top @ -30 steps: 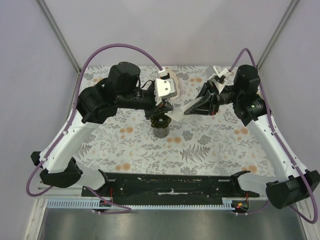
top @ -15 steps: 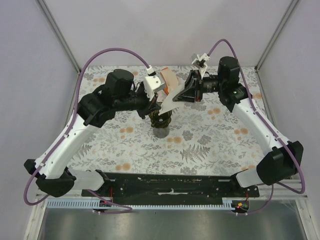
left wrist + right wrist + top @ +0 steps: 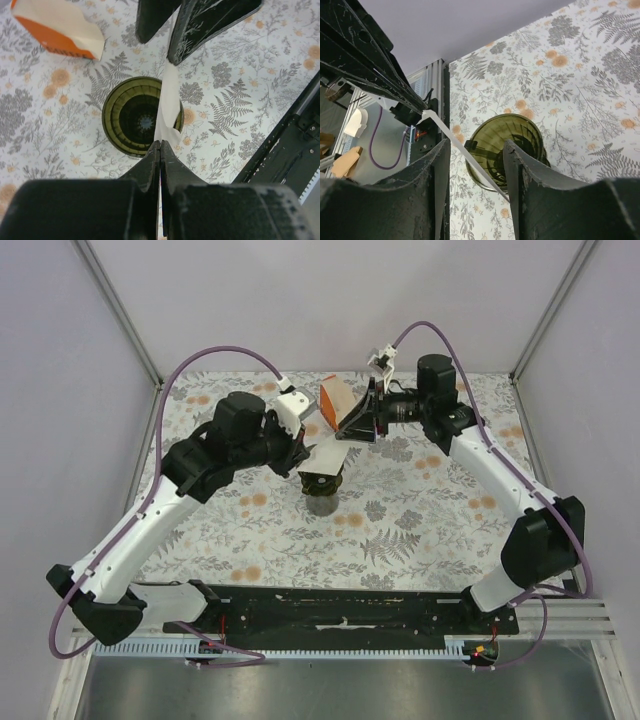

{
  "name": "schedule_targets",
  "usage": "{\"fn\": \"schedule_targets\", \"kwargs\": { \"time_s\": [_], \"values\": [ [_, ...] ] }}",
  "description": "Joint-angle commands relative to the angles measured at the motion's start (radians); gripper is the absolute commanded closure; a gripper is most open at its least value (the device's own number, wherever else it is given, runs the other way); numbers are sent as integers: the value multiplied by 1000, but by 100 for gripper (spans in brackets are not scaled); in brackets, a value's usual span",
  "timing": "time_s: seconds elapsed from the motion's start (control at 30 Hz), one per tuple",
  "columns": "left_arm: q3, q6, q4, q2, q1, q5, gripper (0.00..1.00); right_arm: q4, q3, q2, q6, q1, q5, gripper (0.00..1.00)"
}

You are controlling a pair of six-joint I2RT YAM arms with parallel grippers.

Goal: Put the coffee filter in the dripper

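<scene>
The coffee filter is a thin white sheet hanging just above the dripper, a dark green funnel on a grey cup. My left gripper is shut on the filter's edge. In the left wrist view the filter runs edge-on from my shut jaws across the dripper's right rim. My right gripper stands open at the filter's far end. In the right wrist view the filter slants between the spread fingers of the right gripper, above the dripper.
An orange-and-cream wedge-shaped pack lies on the floral table cloth just behind the dripper and shows in the left wrist view. The black rail with both arm bases runs along the near edge.
My right arm swung left and toward the back, and its jaws opened off the filter. The left gripper kept the filter and shifted a little left over the dripper.
</scene>
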Motion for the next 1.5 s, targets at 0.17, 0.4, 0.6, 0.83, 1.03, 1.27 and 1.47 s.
{"fn": "schedule_targets", "kwargs": {
  "time_s": [0.17, 0.4, 0.6, 0.83, 1.03, 1.27, 1.47],
  "values": [
    [-107, -154, 111, -45, 46, -32, 98, -153, 124, 17, -69, 12, 236, 42],
    [-97, -136, 137, -31, 61, 5, 98, -242, 164, 7, -124, 17, 345, 41],
    [-24, 31, 82, -24, 67, 146, 98, -250, 123, -90, -219, 32, 348, 40],
    [-85, 192, 21, -45, 66, 200, 68, -363, 33, -217, -475, 114, 348, 41],
    [-64, 136, 57, -59, 147, 166, 54, -235, -260, -360, -799, 330, 648, 39],
    [-137, 51, 73, -135, 234, 174, 52, 60, -567, -497, -1147, 376, 699, 25],
    [-189, 44, 111, -186, 267, 186, 51, 265, -676, -471, -1310, 430, 842, 24]
  ]
}}
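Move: Just below and beyond the left hand, which still pinches the filter's left edge, the dripper lies about 3 cm ahead, 4 cm right and 9 cm down. The glass server stands directly under the dripper, some 18 cm below the hand. The coffee bag is about 23 cm ahead, 8 cm right and 21 cm down. From the right hand, the filter's middle is about 3 cm back, 4 cm left and 3 cm lower; the dripper is some 3 cm back, 5 cm left, 9 cm down. Sinking about 3 cm, the left hand brings the held filter down to the dripper, opens its fingers to let go, and clears off some 6 cm to the left. The right hand, fingers open and widening, reaches a little forward, then draws well back and drops about 12 cm to beside the filter's right edge, rolling some 60 degrees, forward side up. ##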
